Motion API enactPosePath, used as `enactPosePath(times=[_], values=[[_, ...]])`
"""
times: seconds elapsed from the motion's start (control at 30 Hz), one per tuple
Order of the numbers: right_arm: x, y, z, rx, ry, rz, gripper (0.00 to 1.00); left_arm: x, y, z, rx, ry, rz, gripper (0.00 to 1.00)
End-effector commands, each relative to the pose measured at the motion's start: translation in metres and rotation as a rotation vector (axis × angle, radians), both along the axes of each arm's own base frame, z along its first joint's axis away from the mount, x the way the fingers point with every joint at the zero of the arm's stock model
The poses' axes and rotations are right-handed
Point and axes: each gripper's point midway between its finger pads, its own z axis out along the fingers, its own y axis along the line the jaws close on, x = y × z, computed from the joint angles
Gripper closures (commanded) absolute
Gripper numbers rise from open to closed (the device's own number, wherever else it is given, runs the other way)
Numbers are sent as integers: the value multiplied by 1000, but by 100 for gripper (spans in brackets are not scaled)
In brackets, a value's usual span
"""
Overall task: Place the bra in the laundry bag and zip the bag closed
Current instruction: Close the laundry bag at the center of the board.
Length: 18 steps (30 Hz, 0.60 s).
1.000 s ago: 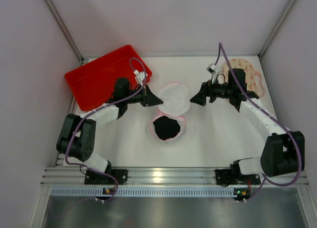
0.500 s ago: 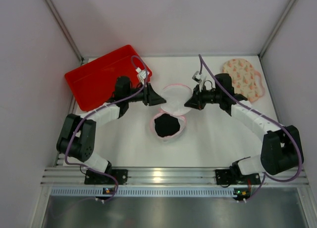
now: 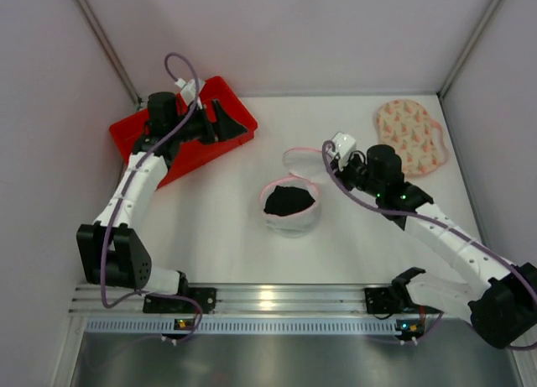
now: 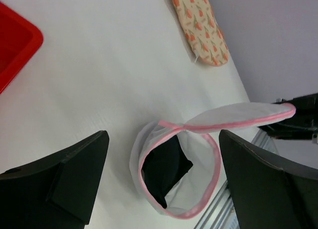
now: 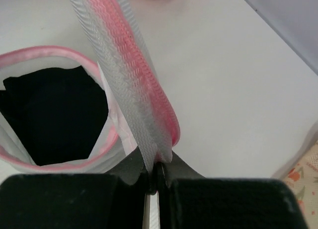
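The laundry bag (image 3: 289,221), white mesh with pink edging, stands open at mid-table with the black bra (image 3: 289,200) inside it. Its round flap (image 3: 300,155) is lifted, and my right gripper (image 3: 327,160) is shut on the flap's zip edge (image 5: 149,114). In the right wrist view the right gripper (image 5: 157,165) pinches that edge, with the bra (image 5: 49,114) lower left. My left gripper (image 3: 225,122) hangs open and empty over the red tray. Between the left gripper (image 4: 163,137) fingers I look down on the bag (image 4: 213,184), the bra (image 4: 166,167) and the flap (image 4: 238,114).
A red tray (image 3: 147,148) lies at the back left, partly under the left arm. A peach patterned fabric piece with pink trim (image 3: 409,137) lies at the back right, near the right wall. Grey walls close in the table on three sides.
My left gripper opened, let go of the flap and swung back-left over the red tray. My right gripper shut on the flap's edge and held it in place.
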Motion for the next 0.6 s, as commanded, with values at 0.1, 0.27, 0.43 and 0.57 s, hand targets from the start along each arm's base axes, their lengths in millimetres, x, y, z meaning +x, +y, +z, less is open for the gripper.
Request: enactPosePath(times=[0.1, 0.27, 0.43, 0.57], values=[[4, -6, 1, -214, -188, -137, 100, -17, 16, -10, -225, 372, -1, 5], [3, -5, 2, -255, -228, -187, 100, -50, -2, -10, -235, 432, 111, 2], [-2, 10, -5, -317, -243, -153, 100, -81, -27, -16, -331, 565, 126, 2], [-6, 25, -6, -353, -271, -122, 100, -83, -41, -4, -405, 574, 167, 2]])
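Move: The laundry bag stands with its mouth open and the bra inside, about 11 cm back and 13 cm right of the left hand, some 22 cm below it. Its raised lid is level with that hand, 16 cm right and 13 cm lower; the red bin lies 16 cm ahead and 20 cm left. From the right hand, which already pinches the lid's edge, the bag is roughly 3 cm back, 11 cm left and 15 cm down. The bag's lid stays pinched in the right fingers as that hand eases down about 3 cm and slightly left, rolling some 20 degrees with its left side sinking. The left hand, fingers wide open and empty, first drifts left, then sweeps back and right towards the open bag, sinking a little and rolling about 35 degrees. ##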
